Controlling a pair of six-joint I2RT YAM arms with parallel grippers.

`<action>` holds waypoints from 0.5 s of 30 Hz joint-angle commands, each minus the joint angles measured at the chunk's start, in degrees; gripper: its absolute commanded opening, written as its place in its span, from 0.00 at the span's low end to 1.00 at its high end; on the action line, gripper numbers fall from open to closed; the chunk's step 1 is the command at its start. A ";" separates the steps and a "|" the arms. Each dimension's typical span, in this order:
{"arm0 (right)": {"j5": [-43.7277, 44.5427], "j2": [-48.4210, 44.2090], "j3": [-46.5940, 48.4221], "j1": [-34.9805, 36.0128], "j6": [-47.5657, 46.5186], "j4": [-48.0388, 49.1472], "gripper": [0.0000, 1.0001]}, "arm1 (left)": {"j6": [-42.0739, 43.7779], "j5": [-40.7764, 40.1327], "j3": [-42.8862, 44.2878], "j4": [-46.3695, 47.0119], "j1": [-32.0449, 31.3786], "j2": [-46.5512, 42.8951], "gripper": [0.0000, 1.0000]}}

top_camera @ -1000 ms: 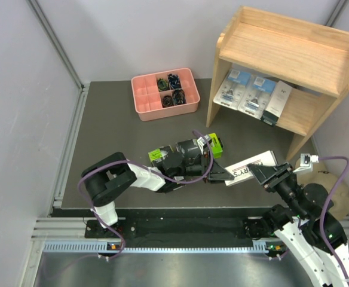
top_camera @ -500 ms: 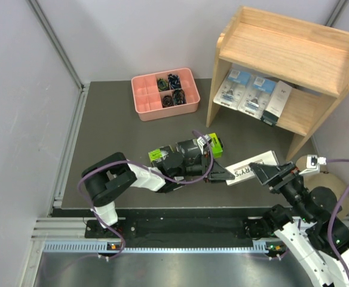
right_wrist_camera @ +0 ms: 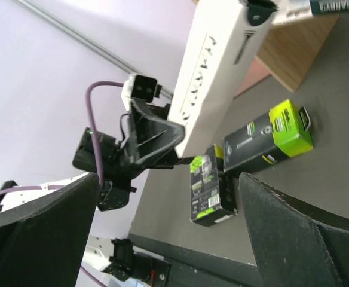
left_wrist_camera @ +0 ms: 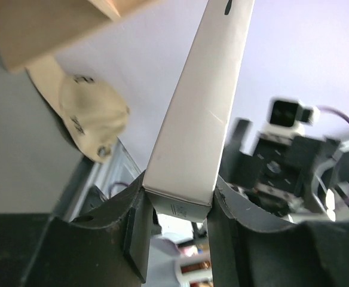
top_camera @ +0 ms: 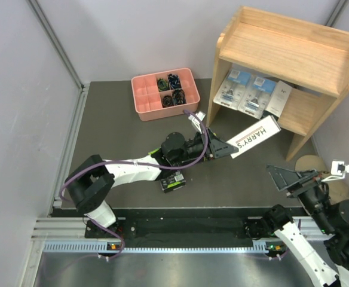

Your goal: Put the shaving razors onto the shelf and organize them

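Observation:
My left gripper (top_camera: 224, 147) is shut on the near end of a slim white razor box (top_camera: 256, 136), which is raised and angled toward the wooden shelf (top_camera: 294, 45). The left wrist view shows that box (left_wrist_camera: 204, 107) clamped between both fingers (left_wrist_camera: 132, 233). My right gripper (top_camera: 285, 177) stands open with nothing in it, apart from the box, at the front right. Two blue-carded blister packs (top_camera: 231, 86) (top_camera: 255, 92) and another white box (top_camera: 279, 98) lie on the lower shelf. One black and lime-green box (top_camera: 173, 184) lies on the table; the right wrist view shows it (right_wrist_camera: 209, 191) beside a second one (right_wrist_camera: 270, 137).
A pink divided tray (top_camera: 162, 112) of small dark items stands at the back, left of the shelf. A tan cap (top_camera: 318, 167) lies off the table's right edge, by the shelf's foot. Grey walls close in the left and back.
My right gripper opened, let go of the white box and drew back to the right. My left arm stretched out and carried the box up toward the shelf, uncovering a black box.

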 commanded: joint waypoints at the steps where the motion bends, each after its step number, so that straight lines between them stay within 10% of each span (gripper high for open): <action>1: 2.18 4.56 7.96 -0.18 -4.43 -0.21 0.99 | 5.89 -5.67 6.34 -9.57 0.46 -1.74 0.00; 15: 1.48 25.30 34.86 -0.18 -11.03 -1.97 0.99 | 4.22 -11.03 15.92 -15.82 0.90 4.41 0.00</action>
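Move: My left hand holds the HARRY'S box by one end. The free spot on the lower shelf board is about 22 cm to its right, 16 cm farther out and 10 cm lower. The shelved white box stands about 16 cm right and 18 cm ahead of this hand, the nearer blister pack 8 cm right and 18 cm ahead, both some 10 cm lower. From my right hand that spot is about 25 cm ahead, 8 cm right and 12 cm lower. I carry the HARRY'S box forward about 5 cm and a little right towards the shelf front, left hand nearly level, keeping my pinch while the wrist swings some 10 degrees counter-clockwise and the box's far end dips slightly. My empty right hand, fingers still wide open, climbs about 13 cm, its fingers tipping up a little. ##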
